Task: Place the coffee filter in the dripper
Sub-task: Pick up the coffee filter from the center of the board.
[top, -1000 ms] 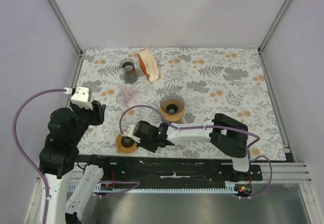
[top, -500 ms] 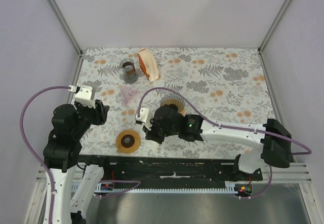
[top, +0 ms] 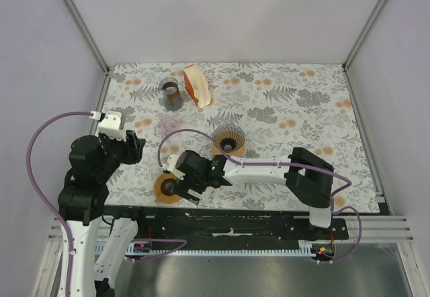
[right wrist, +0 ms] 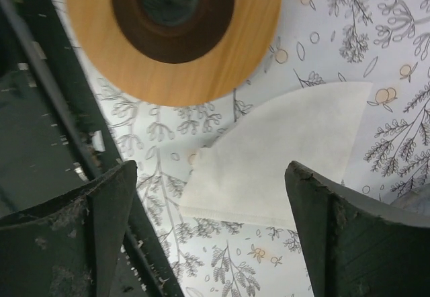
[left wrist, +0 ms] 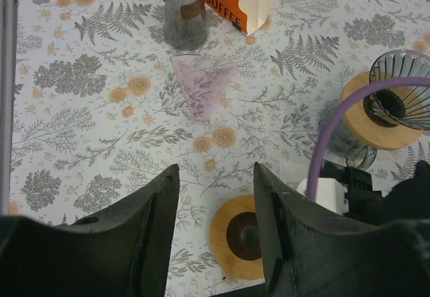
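The coffee filter [right wrist: 289, 149], a white folded paper cone, lies flat on the table beside a wooden disc [right wrist: 228, 62]. My right gripper [right wrist: 209, 171] hovers directly over it, open, fingers either side of the paper and not touching it. From above, the right gripper [top: 180, 188] hides the filter. The dripper [top: 228, 142], a ribbed glass cone in a wooden collar, stands upright just behind and right of the right wrist, also seen as the dripper [left wrist: 393, 102]. My left gripper [left wrist: 213, 176] is open and empty, high over the table's left side [top: 131, 146].
The wooden disc [top: 164, 191] with a dark centre lies near the front edge. A lilac triangular sheet [left wrist: 201, 89] lies mid-left. A glass carafe [top: 171, 92] and a coffee bag [top: 197, 85] stand at the back. A purple cable [left wrist: 322, 142] loops over the right wrist.
The right gripper swung up toward the dripper, then came back down beside the wooden disc, and its jaws went from shut to wide open. The left arm shifted only slightly.
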### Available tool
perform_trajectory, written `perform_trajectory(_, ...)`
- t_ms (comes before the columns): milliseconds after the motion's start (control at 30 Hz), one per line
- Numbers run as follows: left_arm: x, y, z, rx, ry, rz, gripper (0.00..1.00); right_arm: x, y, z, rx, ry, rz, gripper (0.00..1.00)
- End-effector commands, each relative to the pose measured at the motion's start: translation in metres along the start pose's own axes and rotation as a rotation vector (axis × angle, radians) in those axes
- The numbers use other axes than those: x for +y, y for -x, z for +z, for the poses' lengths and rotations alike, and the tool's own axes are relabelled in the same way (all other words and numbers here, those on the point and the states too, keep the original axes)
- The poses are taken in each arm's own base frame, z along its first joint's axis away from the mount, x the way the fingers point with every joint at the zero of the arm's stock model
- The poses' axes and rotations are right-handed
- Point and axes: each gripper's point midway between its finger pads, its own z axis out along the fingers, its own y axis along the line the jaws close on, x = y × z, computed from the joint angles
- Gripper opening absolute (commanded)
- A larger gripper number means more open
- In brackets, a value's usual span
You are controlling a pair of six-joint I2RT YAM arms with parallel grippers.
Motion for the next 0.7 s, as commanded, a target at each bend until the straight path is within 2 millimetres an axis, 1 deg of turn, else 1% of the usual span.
perform_trajectory(0, -0.003, 0.017, -0.008, -0.064, -0.004, -0.026, 0.55, -0.027, -0.002, 0.006, 0.063, -0.144, 0.007, 0.98)
perform_trajectory(100, -0.003, 0.019, -0.009, -0.072, -0.003, -0.028, 0.55, -0.028, -0.017, 0.026, 0.120, -0.138, -0.001, 0.97)
perform_trajectory(167, -0.003, 0.020, -0.010, -0.073, -0.004, -0.026, 0.55, -0.027, -0.029, 0.037, 0.170, -0.124, -0.005, 0.89)
perform_trajectory(233, -0.003, 0.021, -0.011, -0.075, -0.001, -0.026, 0.55, -0.028, -0.042, 0.042, 0.211, -0.121, 0.005, 0.73)
perform_trajectory(267, -0.003, 0.021, -0.011, -0.076, -0.001, -0.025, 0.54, -0.027, -0.047, 0.043, 0.220, -0.109, 0.009, 0.62)
perform_trajectory(333, -0.004, 0.023, -0.011, -0.078, -0.004, -0.027, 0.54, -0.026, -0.050, 0.042, 0.220, -0.104, 0.013, 0.41)
perform_trajectory(400, -0.005, 0.022, -0.010, -0.076, -0.010, -0.028, 0.54, -0.028, -0.049, 0.040, 0.208, -0.111, 0.011, 0.23)
perform_trajectory(467, -0.004, 0.021, -0.010, -0.074, -0.009, -0.027, 0.54, -0.030, -0.047, 0.039, 0.202, -0.115, 0.013, 0.10)
perform_trajectory(500, -0.004, 0.020, -0.010, -0.071, -0.009, -0.029, 0.54, -0.031, -0.046, 0.039, 0.198, -0.114, 0.018, 0.01)
perform_trajectory(600, -0.003, 0.020, -0.010, -0.070, -0.005, -0.022, 0.54, -0.029, -0.041, 0.035, 0.175, -0.094, 0.014, 0.00)
perform_trajectory(667, -0.004, 0.018, -0.008, -0.064, -0.008, -0.023, 0.54, -0.025, -0.032, 0.029, 0.139, -0.065, 0.016, 0.00)
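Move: The coffee filter lies flat under the right hand's open fingers, its middle roughly 4 cm ahead, 2 cm to the right and 5 cm below. The wooden disc is about 6 cm to that hand's left and 2 cm ahead; the dripper on its stand is some 14 cm ahead and 12 cm to the right. From the idle left hand, the filter is about 13 cm right, nearly level and 27 cm below. The right hand sinks about 4.5 cm, edges 2.5 cm forward and shuts its fingers at the filter's disc-side edge. ##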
